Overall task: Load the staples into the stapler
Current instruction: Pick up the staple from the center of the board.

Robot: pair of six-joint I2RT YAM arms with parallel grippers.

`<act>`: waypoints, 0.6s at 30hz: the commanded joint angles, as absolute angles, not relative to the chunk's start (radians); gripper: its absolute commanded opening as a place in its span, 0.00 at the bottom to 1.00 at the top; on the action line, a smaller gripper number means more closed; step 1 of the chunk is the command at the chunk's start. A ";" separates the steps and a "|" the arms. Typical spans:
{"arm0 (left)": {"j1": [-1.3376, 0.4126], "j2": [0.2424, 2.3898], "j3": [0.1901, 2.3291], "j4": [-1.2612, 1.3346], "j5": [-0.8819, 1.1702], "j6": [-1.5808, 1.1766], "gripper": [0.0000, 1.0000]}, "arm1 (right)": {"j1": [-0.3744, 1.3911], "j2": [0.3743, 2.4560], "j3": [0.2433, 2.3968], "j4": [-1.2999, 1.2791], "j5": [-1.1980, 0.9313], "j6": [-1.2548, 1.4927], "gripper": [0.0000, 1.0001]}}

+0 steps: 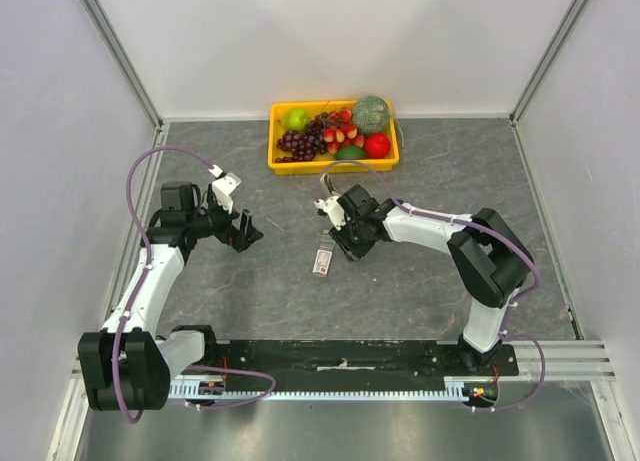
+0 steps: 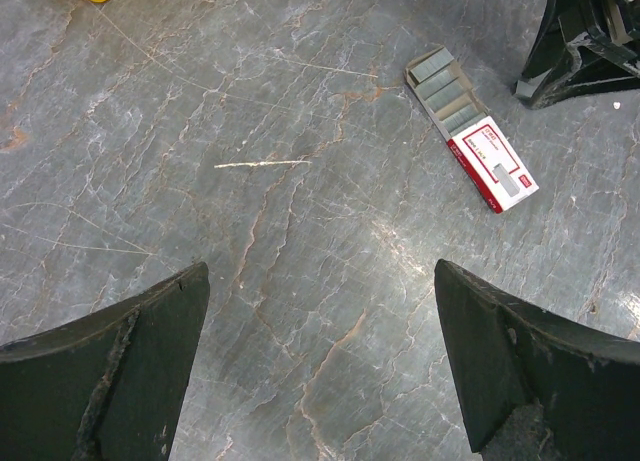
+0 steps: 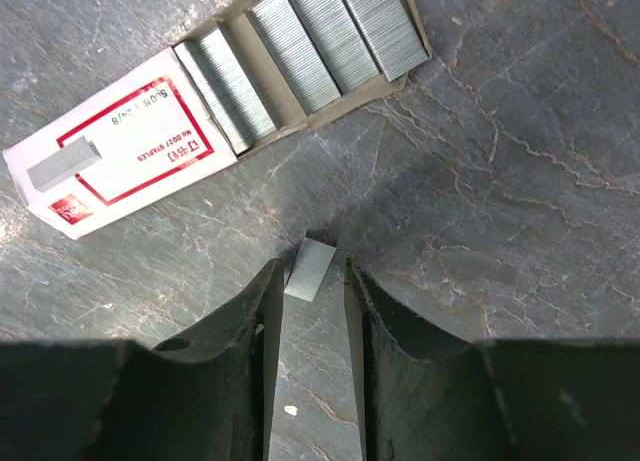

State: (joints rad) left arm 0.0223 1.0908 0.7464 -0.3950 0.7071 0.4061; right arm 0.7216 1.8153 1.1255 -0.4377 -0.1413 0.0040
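The staples box [image 1: 322,260] lies flat on the grey table, its red-and-white sleeve [image 3: 120,156] slid partly off the tray of silvery strips [image 3: 320,41]. The left wrist view shows the box [image 2: 470,129] too. A short loose strip of staples [image 3: 310,269] lies on the table just right of the box. My right gripper [image 3: 312,271] stands over it, jaws narrowly apart. The strip sits between the tips, with a gap on its right side. Well left of the box, my left gripper [image 2: 320,331] is wide open over bare table. The stapler is partly in view, just behind my right gripper.
A yellow basket [image 1: 275,151] of toy fruit stands at the back of the table, behind the right arm. White walls close in the table on the left, right and back. The right gripper [image 2: 580,41] shows at the top right of the left wrist view.
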 commanded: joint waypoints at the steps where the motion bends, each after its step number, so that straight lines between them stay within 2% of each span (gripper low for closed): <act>1: 0.028 1.075 0.747 -0.377 0.699 0.413 1.00 | 0.730 1.839 1.131 -0.420 -0.150 0.014 0.36; 8: 0.028 1.078 0.746 -0.376 0.701 0.414 1.00 | 0.735 1.838 1.135 -0.431 -0.126 0.008 0.18; 18: 0.028 1.078 0.749 -0.377 0.713 0.414 1.00 | 0.733 1.796 1.227 -0.509 -0.086 -0.115 0.13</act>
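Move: The loose staple strip lies right between the right hand's half-open fingertips, level with them. The open staple box stands some 4 cm to that hand's left, its middle about 1 cm farther out. The green-grey stapler is roughly 13 cm ahead and 4 cm left, about level in height. From the left hand the strip is about 21 cm to the right, 3 cm back and 13 cm below. The right hand's fingertips shut on the small staple strip beside the open box and pinch it from both sides, their opening roughly halved. The hand stays nearly in place down at the board, then at the very end just begins to ease forward and up, by less than half a centimetre. ##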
